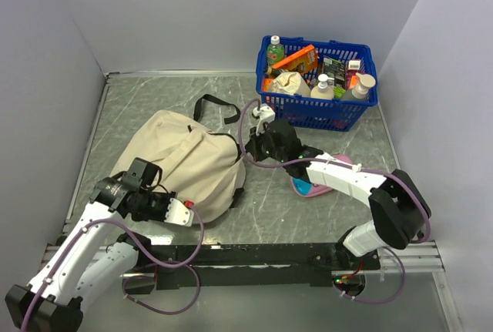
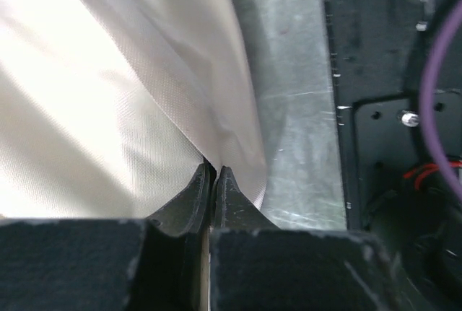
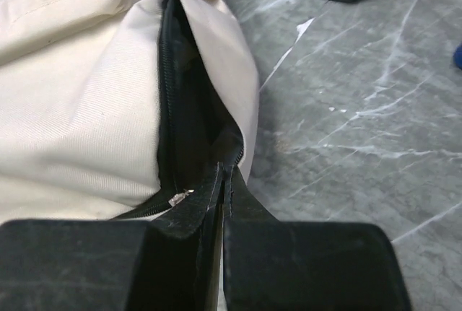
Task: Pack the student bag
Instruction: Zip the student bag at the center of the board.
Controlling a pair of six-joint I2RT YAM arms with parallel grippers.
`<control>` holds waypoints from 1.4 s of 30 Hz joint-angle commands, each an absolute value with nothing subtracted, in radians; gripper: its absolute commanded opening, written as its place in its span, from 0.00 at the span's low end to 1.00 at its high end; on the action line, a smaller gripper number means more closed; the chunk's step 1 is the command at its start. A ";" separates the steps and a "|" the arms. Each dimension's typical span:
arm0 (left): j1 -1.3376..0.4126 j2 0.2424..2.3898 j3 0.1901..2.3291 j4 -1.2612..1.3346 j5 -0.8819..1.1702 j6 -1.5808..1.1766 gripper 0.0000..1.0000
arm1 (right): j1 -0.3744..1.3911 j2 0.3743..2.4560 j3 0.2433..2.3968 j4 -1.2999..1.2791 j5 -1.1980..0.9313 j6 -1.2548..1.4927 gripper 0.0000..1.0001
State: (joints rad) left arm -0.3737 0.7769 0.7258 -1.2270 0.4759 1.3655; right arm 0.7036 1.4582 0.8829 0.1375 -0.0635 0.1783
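Observation:
The student bag (image 1: 185,162) is a big cream fabric backpack lying on the table left of centre, its black strap (image 1: 216,105) trailing toward the back. My left gripper (image 1: 192,210) is at the bag's near edge. In the left wrist view it (image 2: 214,172) is shut, pinching a fold of the cream fabric (image 2: 108,109). My right gripper (image 1: 250,147) is at the bag's right side. In the right wrist view it (image 3: 227,170) is shut on the black zipper trim (image 3: 167,87), beside the dark gap of the opening in the bag (image 3: 72,109).
A blue plastic basket (image 1: 323,112) full of bottles and packets stands at the back right. A small pink and blue case (image 1: 308,187) lies under my right forearm. Grey walls close in the left, back and right. The black rail (image 2: 390,145) runs along the near edge.

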 commanded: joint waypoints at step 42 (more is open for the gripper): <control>-0.514 1.186 0.992 -0.357 0.448 0.333 0.96 | 0.969 1.166 0.657 0.252 -0.126 0.339 0.00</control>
State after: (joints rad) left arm -0.5140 1.1580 0.9676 -0.4889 0.4824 0.4969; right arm 0.9260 1.2026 0.6758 0.1715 -0.1139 0.3435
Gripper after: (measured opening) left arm 0.966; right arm 0.011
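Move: The zip slider on the bag's right edge lies close to the shut right fingers, about 2 cm back, 1 cm left and 2 cm below. From that hand the black strap loop is some 13 cm ahead and 10 cm left, the pencil case 9 cm back and 26 cm right. From the left hand, still pinching the bag's near corner, the slider lies about 17 cm ahead and 24 cm right; the bag's middle is 14 cm ahead and 3 cm right. The left hand pushes the pinched corner about 6 cm forward, opens wide to let go, then lifts clear and swings right over the bag, dips and goes on forward beside the right fingers, turning counter-clockwise. The right hand, fingers shut at the zip edge throughout, draws back some 11 cm and slightly left towards the robot, then stays there. ##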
